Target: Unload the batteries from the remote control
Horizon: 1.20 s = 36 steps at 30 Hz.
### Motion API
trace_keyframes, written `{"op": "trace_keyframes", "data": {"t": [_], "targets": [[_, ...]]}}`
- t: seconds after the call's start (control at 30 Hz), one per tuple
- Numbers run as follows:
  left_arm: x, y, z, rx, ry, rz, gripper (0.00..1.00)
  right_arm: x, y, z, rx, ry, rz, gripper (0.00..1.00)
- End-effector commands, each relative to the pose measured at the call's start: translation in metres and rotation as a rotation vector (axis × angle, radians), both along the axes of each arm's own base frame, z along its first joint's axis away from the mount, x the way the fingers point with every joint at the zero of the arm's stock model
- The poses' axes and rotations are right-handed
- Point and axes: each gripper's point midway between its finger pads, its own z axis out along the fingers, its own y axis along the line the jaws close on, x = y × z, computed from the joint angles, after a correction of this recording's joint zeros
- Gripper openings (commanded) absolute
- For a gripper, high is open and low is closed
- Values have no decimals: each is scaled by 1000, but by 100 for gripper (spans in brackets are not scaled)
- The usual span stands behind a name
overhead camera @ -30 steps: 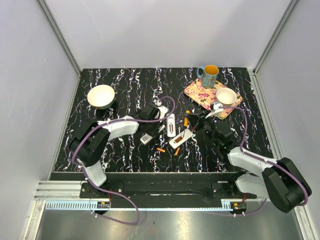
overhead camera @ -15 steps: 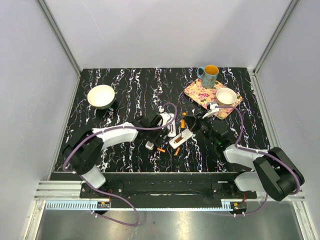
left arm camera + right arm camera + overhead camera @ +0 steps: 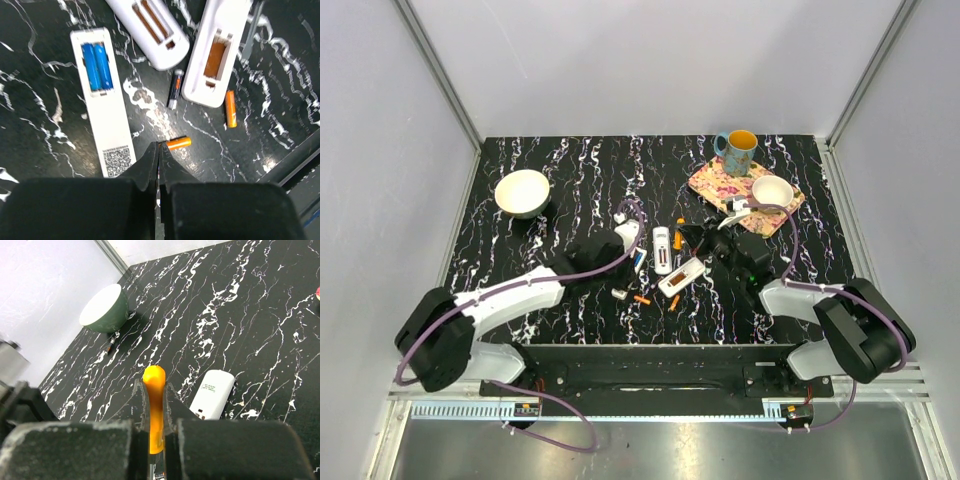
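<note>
Three white remotes lie side by side. One (image 3: 102, 100) has two blue batteries (image 3: 97, 67) in its open bay. The middle one (image 3: 150, 22) shows an empty bay, and the third (image 3: 215, 50) shows orange inside its bay. Loose on the table lie two orange batteries (image 3: 178, 143) (image 3: 230, 108) and a black one (image 3: 173, 90). My left gripper (image 3: 159, 146) (image 3: 620, 262) is shut and empty, its tips just beside the near orange battery. My right gripper (image 3: 154, 385) (image 3: 695, 235) is shut on an orange stick (image 3: 154, 390) with a rounded tip, held above the table.
A green bowl (image 3: 522, 192) stands at the back left. A floral tray (image 3: 725, 192) at the back right carries a small white bowl (image 3: 772, 190), with a blue mug (image 3: 738, 152) behind it.
My left arm has stretched out lower and its gripper has drawn back to the left of the remotes. The right gripper has carried the orange stick slightly farther back.
</note>
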Motion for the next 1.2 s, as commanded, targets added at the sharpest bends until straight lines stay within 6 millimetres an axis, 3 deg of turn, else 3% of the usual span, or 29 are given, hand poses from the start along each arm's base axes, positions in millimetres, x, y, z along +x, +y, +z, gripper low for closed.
{"op": "trace_keyframes", "data": {"t": [0.0,0.1,0.37,0.87,1.17], "targets": [[-3,-16,-23,-49,73,39,0,5,14,34,68,-84,30,0],[-1,-18,-40,-40,111,74,0,5,15,36,70,-87,32,0],[4,-1,-79,107,170,173,0,5,11,35,58,-90,20,0],[13,31,-89,218,140,278,0,9,22,22,67,-60,48,0],[15,32,-87,208,133,259,0,13,32,16,68,-51,68,0]]}}
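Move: The remote holding the blue batteries lies below the shut left fingers, its middle about 4 cm ahead, 2 cm left and 8 cm down. A loose orange battery is some 3 cm behind the hand, a black battery about level and 4 cm right, and the white remote some 9 cm ahead and 6 cm right. For the right hand, the blue-battery remote is roughly 6 cm back, 13 cm left and 15 cm below. Straight down about 8 cm goes the left hand, fingers kept shut, tips landing at the right-hand edge of the blue-battery remote; staying low, they then push along forward and left some 2 cm against that edge while the wrist turns about 10 degrees counter-clockwise. The right hand keeps its grip on the orange-handled screwdriver and eases a couple of centimetres left, down and forward. ##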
